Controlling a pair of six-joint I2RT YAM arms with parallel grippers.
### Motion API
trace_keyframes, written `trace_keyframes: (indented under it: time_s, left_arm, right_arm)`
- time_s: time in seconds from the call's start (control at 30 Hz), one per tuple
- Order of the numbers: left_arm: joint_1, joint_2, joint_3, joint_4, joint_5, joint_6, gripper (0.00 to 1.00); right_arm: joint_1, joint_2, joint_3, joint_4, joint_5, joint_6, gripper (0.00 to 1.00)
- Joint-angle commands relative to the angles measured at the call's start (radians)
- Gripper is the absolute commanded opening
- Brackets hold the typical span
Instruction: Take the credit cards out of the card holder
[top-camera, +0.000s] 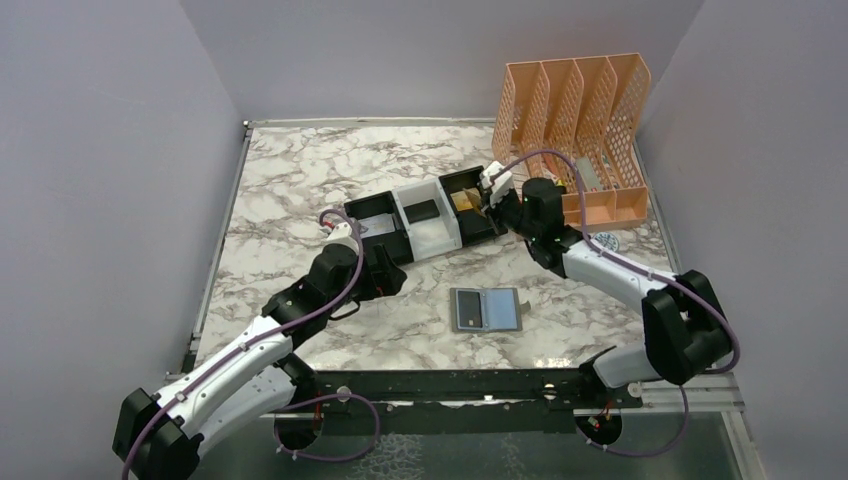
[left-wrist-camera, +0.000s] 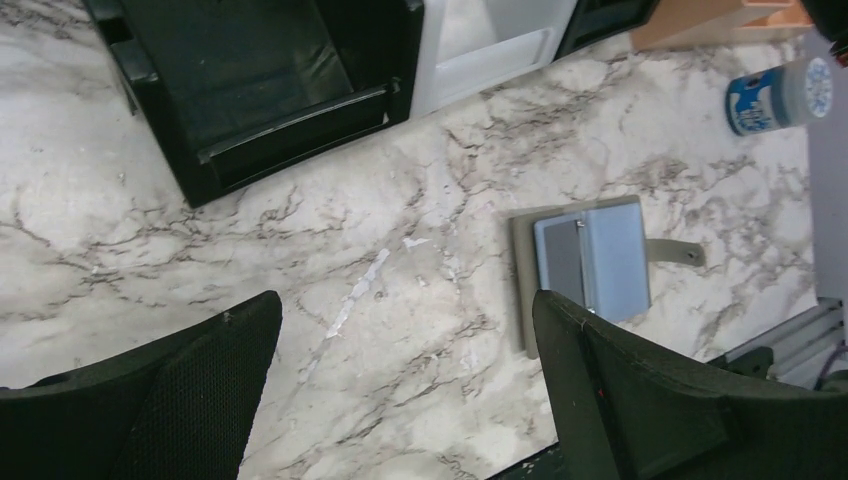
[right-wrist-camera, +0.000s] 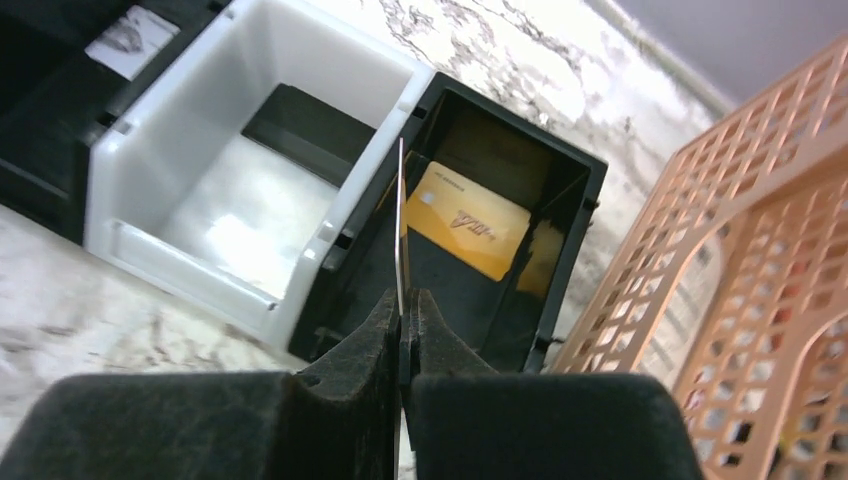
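The card holder (top-camera: 487, 309) lies open on the marble near the front, blue-grey inside up; it also shows in the left wrist view (left-wrist-camera: 590, 262). My right gripper (right-wrist-camera: 405, 300) is shut on a thin credit card (right-wrist-camera: 401, 225) held edge-on above the black right compartment of the tray (right-wrist-camera: 560, 150). A gold-yellow credit card (right-wrist-camera: 468, 221) lies flat in that compartment, also seen from the top (top-camera: 465, 200). My left gripper (left-wrist-camera: 405, 370) is open and empty, hovering over the bare marble left of the holder. In the top view the right gripper (top-camera: 497, 203) is at the tray's right end.
The black-and-white three-compartment tray (top-camera: 430, 235) sits mid-table. A peach mesh file rack (top-camera: 580, 120) stands at the back right, close to my right arm. A small blue-and-white bottle (left-wrist-camera: 778, 96) lies right of the tray.
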Motion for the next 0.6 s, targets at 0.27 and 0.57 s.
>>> trace_keyframes:
  time_s: [0.27, 0.57]
  left_arm:
    - [0.002, -0.001, 0.004, -0.049, -0.026, 0.021, 0.99]
    - [0.002, -0.007, -0.003, -0.035, -0.017, 0.028, 0.99]
  right_arm:
    - [0.007, 0.241, 0.192, -0.012, 0.099, -0.496, 0.01]
    - [0.006, 0.371, 0.258, 0.017, 0.098, -0.542, 0.01]
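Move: The yellow VIP card in the tray's right black compartment, where the gripped card is being taken, lies about 12 cm ahead of the right hand, 3 cm left and 13 cm below. The white compartment's middle is roughly 12 cm left of that card and 4 cm nearer. The peach rack's middle stands about 30 cm right of the VIP card and 5 cm farther out. From the left hand, the VIP card is some 27 cm ahead, 17 cm right, 13 cm down. Reaching forward about 7 cm and then ever more downward, nearly 5 cm in all, the right hand carries its still-pinched card towards the VIP card in the right black compartment. The wrist rolls some 25 degrees, left side dipping, and the fingers tip a little steeper while staying shut on the card. ##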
